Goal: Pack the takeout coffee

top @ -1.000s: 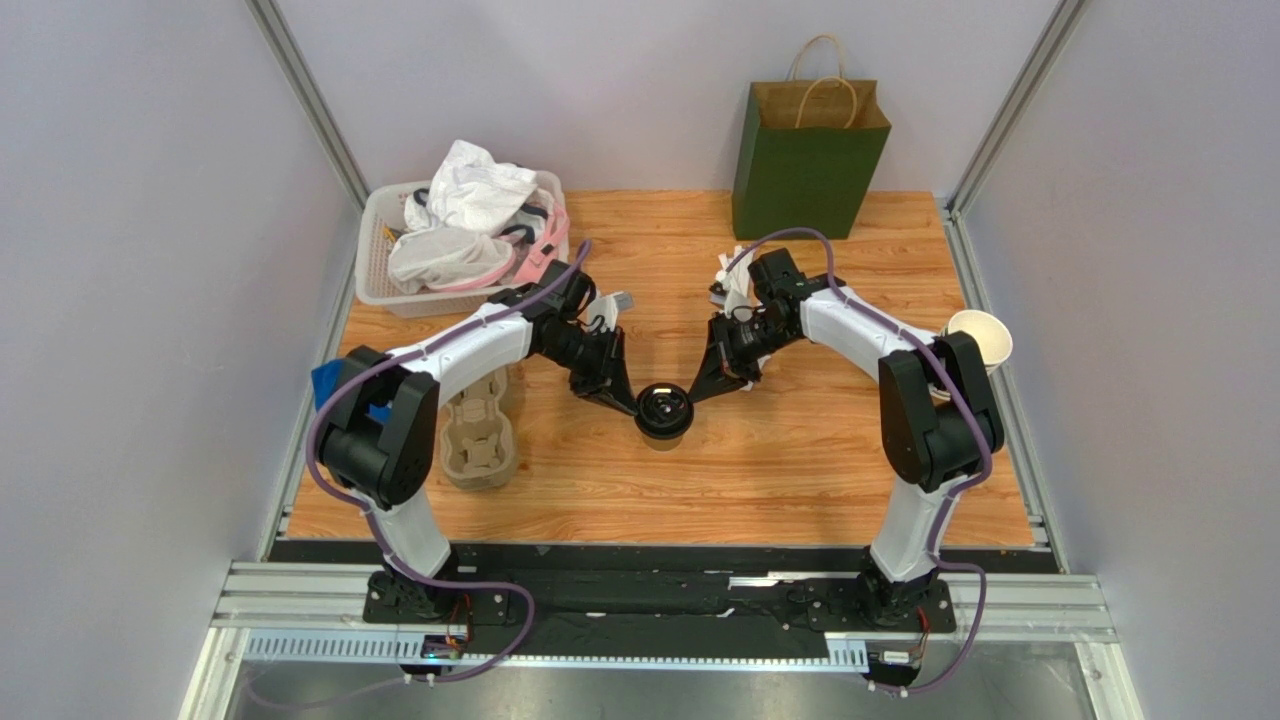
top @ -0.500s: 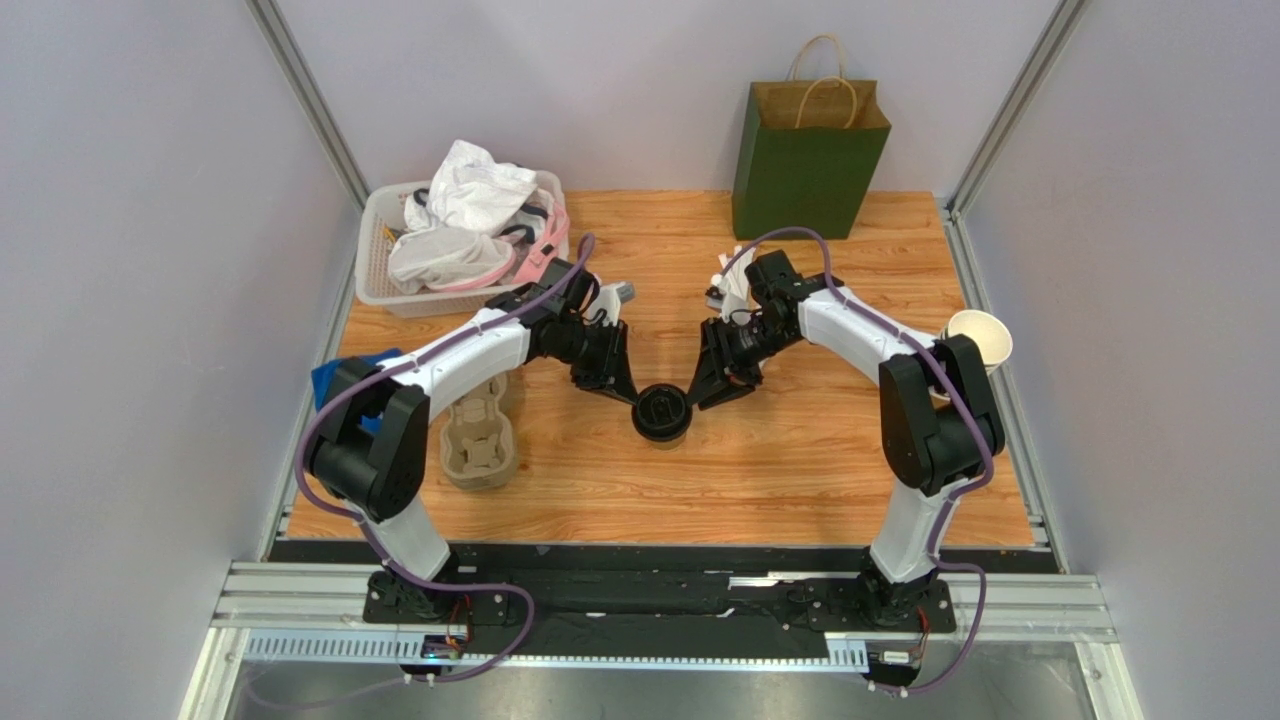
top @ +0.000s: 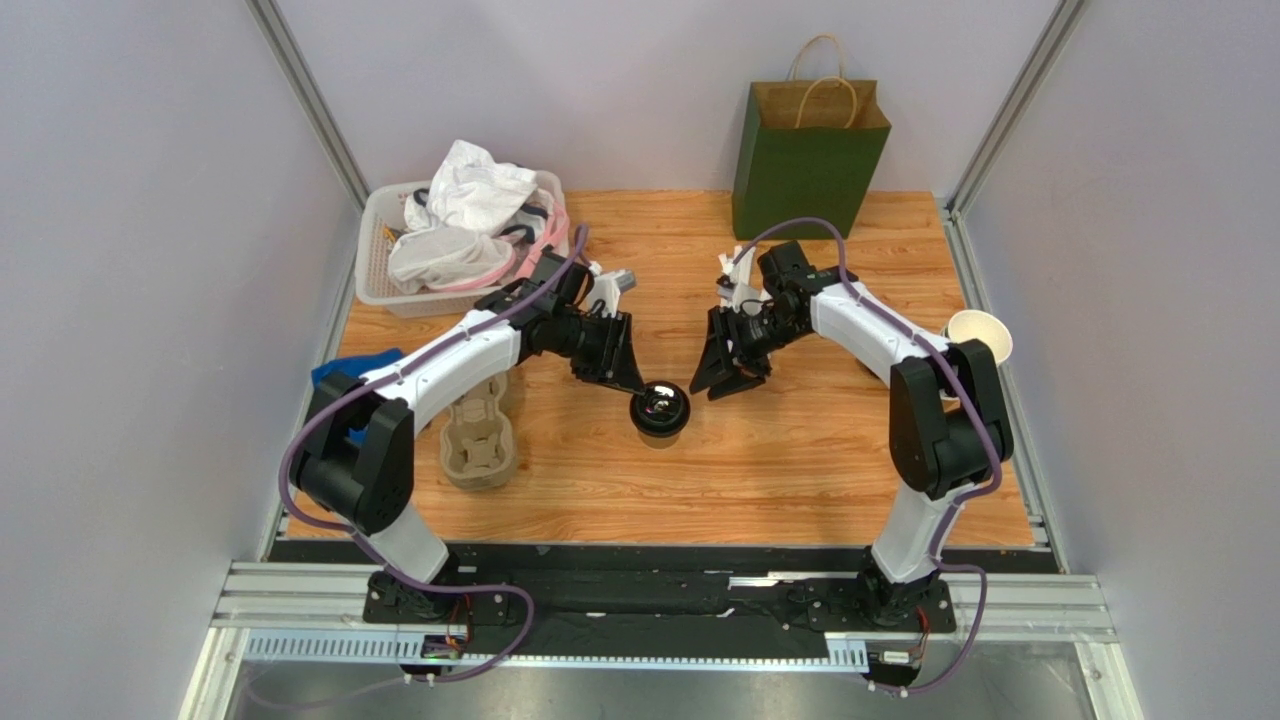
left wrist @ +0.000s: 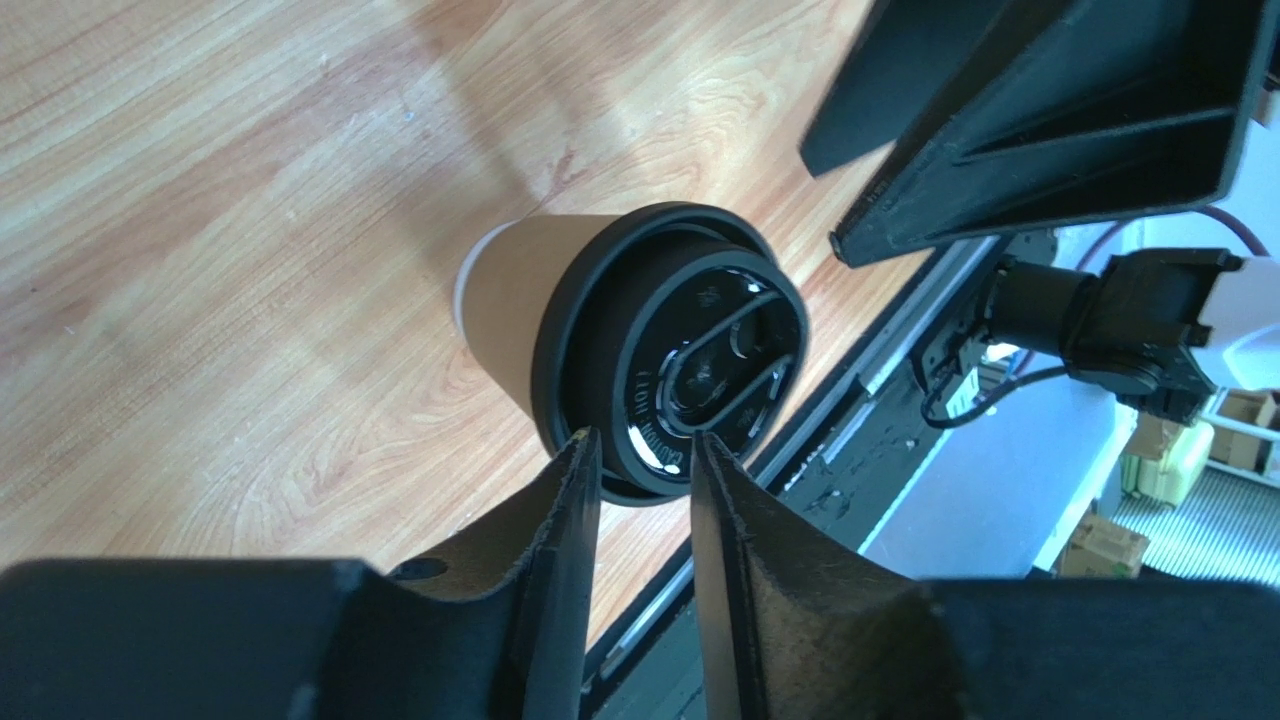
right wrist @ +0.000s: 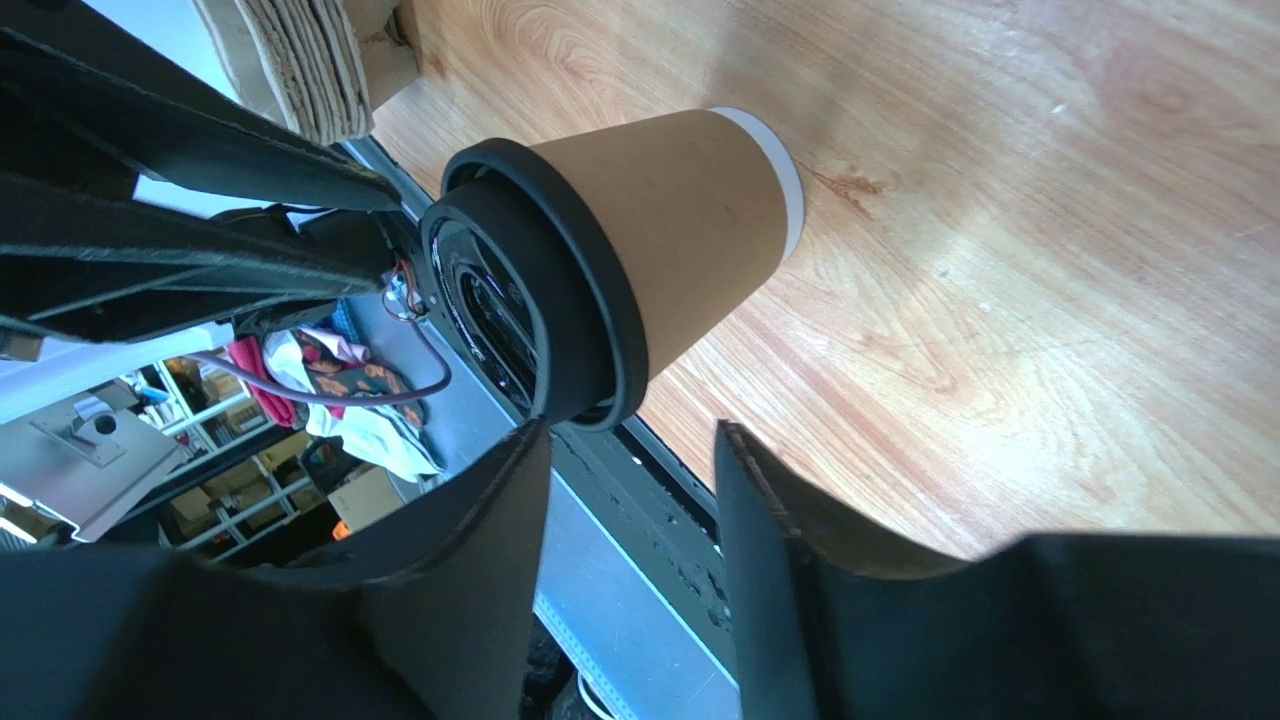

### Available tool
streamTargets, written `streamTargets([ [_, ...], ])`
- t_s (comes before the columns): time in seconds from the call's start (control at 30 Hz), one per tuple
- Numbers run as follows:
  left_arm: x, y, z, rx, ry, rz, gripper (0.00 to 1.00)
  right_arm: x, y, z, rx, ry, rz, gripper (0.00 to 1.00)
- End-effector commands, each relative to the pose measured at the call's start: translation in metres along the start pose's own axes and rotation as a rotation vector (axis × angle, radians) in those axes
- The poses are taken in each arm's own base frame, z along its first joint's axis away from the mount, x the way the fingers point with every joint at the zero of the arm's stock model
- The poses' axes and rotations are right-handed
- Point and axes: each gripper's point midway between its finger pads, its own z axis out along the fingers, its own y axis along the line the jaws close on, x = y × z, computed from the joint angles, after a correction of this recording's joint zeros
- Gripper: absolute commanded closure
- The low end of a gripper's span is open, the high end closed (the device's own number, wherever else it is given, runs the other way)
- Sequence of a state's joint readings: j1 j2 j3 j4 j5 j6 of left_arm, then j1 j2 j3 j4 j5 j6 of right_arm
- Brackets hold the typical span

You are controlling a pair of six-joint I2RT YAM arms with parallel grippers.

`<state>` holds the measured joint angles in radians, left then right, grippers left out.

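Note:
The takeout coffee [top: 660, 413], a brown paper cup with a black lid, stands upright on the wooden table. My left gripper [top: 633, 377] hovers just to its upper left. In the left wrist view its fingers [left wrist: 577, 503] are a little apart, tips at the rim of the lid [left wrist: 672, 357], with nothing between them. My right gripper [top: 721, 380] is clear of the cup on the right side. In the right wrist view that gripper [right wrist: 631, 446] is open and empty, and the cup [right wrist: 676, 225] lies just beyond its fingertips.
A green paper bag [top: 812, 150] stands at the back. A white basket [top: 379, 258] of cloths sits at the back left. Pulp cup carriers [top: 478, 435] lie near the left arm. An open white cup [top: 980, 338] stands at the right edge.
Both grippers were shut at the cup's lid a second ago. They have opened and drawn back, the left one farther; the cup stays standing on the table.

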<state>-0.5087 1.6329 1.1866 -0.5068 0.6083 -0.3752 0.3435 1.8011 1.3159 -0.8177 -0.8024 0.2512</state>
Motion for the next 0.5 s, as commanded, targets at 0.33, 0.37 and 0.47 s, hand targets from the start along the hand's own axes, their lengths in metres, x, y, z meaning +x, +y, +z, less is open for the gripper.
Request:
streamTargets([
  [0.33,-0.051,-0.062,-0.127,0.116,-0.365,0.322,0.08,-0.008,0.049,-0.060,0.112,-0.178,-0.383,0.17],
  [0.37,-0.051,-0.065,-0.137,0.113,-0.375,0.332,0.07,-0.010,0.044,-0.061,0.178,-0.194,-0.411,0.17],
  [0.47,-0.053,-0.063,-0.164,0.079,-0.427,0.340,0.04,-0.005,0.048,-0.056,0.291,-0.200,-0.519,0.17],
])
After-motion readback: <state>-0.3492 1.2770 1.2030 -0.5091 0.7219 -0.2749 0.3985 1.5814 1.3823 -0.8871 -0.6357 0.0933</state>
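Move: The lidded coffee cup stands between the hands: its middle is about 5 cm to the right of the left hand, 3 cm back and 7 cm lower. From the right hand it is some 6 cm left, 3 cm back and 6 cm down. The pulp cup carrier lies roughly 22 cm to the left of the left hand, nearly level with it and 11 cm below. The white paper strips lie about 15 cm ahead of the right hand, 9 cm right and 11 cm down. Upwards and apart, gathering speed, both hands leave the lidded cup. The left climbs about 13 cm while drawing left towards the carrier's side, its fingers spreading to nearly wide open and swinging forward by some 25 degrees. The right rises about half as far, almost straight up, opening wide with a similar forward swing. ##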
